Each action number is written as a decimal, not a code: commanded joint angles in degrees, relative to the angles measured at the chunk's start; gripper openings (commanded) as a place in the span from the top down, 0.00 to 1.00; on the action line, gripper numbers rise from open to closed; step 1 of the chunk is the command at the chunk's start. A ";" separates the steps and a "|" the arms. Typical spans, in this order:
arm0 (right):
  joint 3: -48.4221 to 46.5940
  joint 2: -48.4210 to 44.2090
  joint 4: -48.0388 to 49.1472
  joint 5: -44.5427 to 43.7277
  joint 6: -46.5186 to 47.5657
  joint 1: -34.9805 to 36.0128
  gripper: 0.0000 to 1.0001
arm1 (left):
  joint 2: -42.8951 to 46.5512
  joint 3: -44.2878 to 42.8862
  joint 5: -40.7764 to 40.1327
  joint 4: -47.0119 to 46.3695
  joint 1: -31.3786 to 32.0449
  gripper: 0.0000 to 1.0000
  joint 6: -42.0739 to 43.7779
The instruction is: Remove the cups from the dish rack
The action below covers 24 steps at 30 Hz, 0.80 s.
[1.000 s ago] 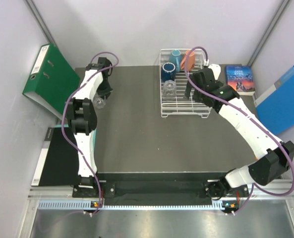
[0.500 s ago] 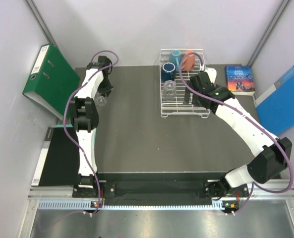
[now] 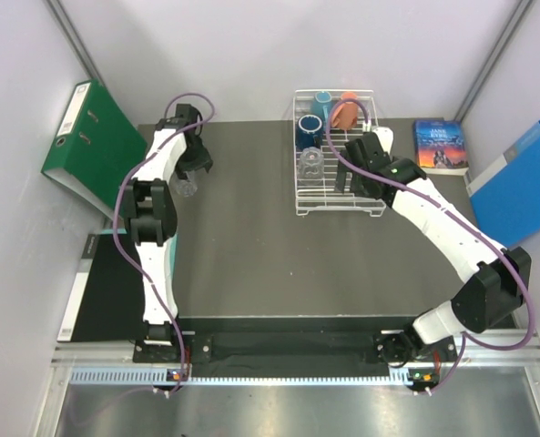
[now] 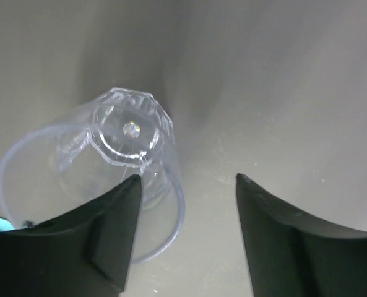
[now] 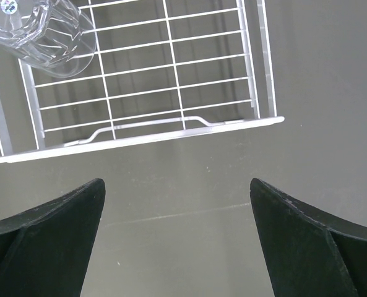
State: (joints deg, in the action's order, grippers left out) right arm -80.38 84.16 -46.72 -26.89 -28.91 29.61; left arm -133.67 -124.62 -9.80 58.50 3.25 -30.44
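The white wire dish rack (image 3: 371, 208) stands at the back right of the table. It holds a light-blue mug (image 3: 322, 99), an orange mug (image 3: 344, 115), a dark-blue mug (image 3: 308, 133) and a clear glass (image 3: 310, 163). My right gripper (image 3: 346, 178) hovers open and empty over the rack's near part. In the right wrist view it (image 5: 177, 193) is above bare table just before the rack's front edge (image 5: 146, 135), with the glass (image 5: 42, 30) at top left. A second clear glass (image 3: 186, 188) stands on the table at the left. My left gripper (image 3: 195, 167) is open beside it. In the left wrist view that glass (image 4: 103, 167) lies mostly left of the open gripper (image 4: 188, 180).
A green binder (image 3: 89, 146) leans at the far left and a black mat (image 3: 106, 291) lies by the left edge. A book (image 3: 439, 146) and a blue folder (image 3: 521, 182) lie right of the rack. Grey walls enclose the table.
My right arm has moved a little left and back over the rack. My left arm has shifted slightly near the glass on the table, which has stayed in place.
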 commanded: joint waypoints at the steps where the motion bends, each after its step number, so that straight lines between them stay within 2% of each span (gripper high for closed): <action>1: -1.62 -0.05 1.19 0.79 0.61 0.89 0.00 | 10.08 5.52 1.28 -9.97 -0.26 0.29 -0.41; 5: -0.83 -0.92 2.33 -0.95 1.13 1.16 0.00 | 14.82 8.16 0.14 -12.09 -0.17 0.12 -1.55; 9: -1.27 -1.37 4.17 -3.42 1.66 1.16 0.00 | 22.11 14.20 -0.39 -18.31 -0.08 0.08 -4.01; 11: -1.62 -1.54 6.19 -3.95 1.75 1.16 0.00 | 28.68 22.11 -0.22 -25.69 0.01 0.01 -6.20; 12: -1.71 -1.46 6.98 -3.69 1.83 1.07 0.00 | 30.73 25.09 -0.13 -28.41 0.01 0.01 -7.17; 13: -1.97 -0.93 8.65 -3.17 1.92 0.98 0.00 | 32.66 29.48 0.65 -31.57 0.01 0.01 -9.62; 15: -4.42 0.64 9.89 2.00 3.93 0.89 0.00 | 35.92 31.45 1.10 -31.43 0.79 0.01 -10.87; 18: -10.13 6.61 9.19 4.56 5.53 1.16 0.00 | 38.21 32.24 -4.33 -26.70 7.02 0.01 -8.07; 20: -14.51 11.36 9.01 5.62 5.61 1.24 0.00 | 39.61 32.59 -12.82 -22.41 15.27 0.01 -4.82; 22: -16.99 15.66 9.45 6.06 5.79 1.24 0.00 | 41.63 35.30 -15.15 -20.80 22.11 0.01 -3.93; 24: -20.51 18.39 10.07 7.03 6.14 1.24 0.00 | 43.83 38.29 -14.73 -20.44 25.74 0.01 -5.24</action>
State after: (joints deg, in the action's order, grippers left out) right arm -94.89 97.49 -38.81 -22.68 -24.45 30.17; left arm -94.98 -91.20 -19.73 34.70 20.62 -36.49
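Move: Just 4 cm to the left hand's left and 1 cm back stands the set-down clear cup, its middle some 5 cm lower, its near wall between the parting fingers. The cup still in the rack is about 32 cm to that hand's right, level in reach. From the right hand that racked cup lies roughly 15 cm ahead, 11 cm left and 13 cm below; the dark blue mug stands 10 cm beyond it. Rising clear of the set-down cup, the left hand finishes opening its already parting fingers and climbs about 16 cm while they swing some 30 degrees up towards forward; it then sweeps right and back, towards the rack side. The right hand waits at first, then reaches forward and left, speeding up and slightly rising, fingers wide open, over the rack towards its remaining clear cup. ##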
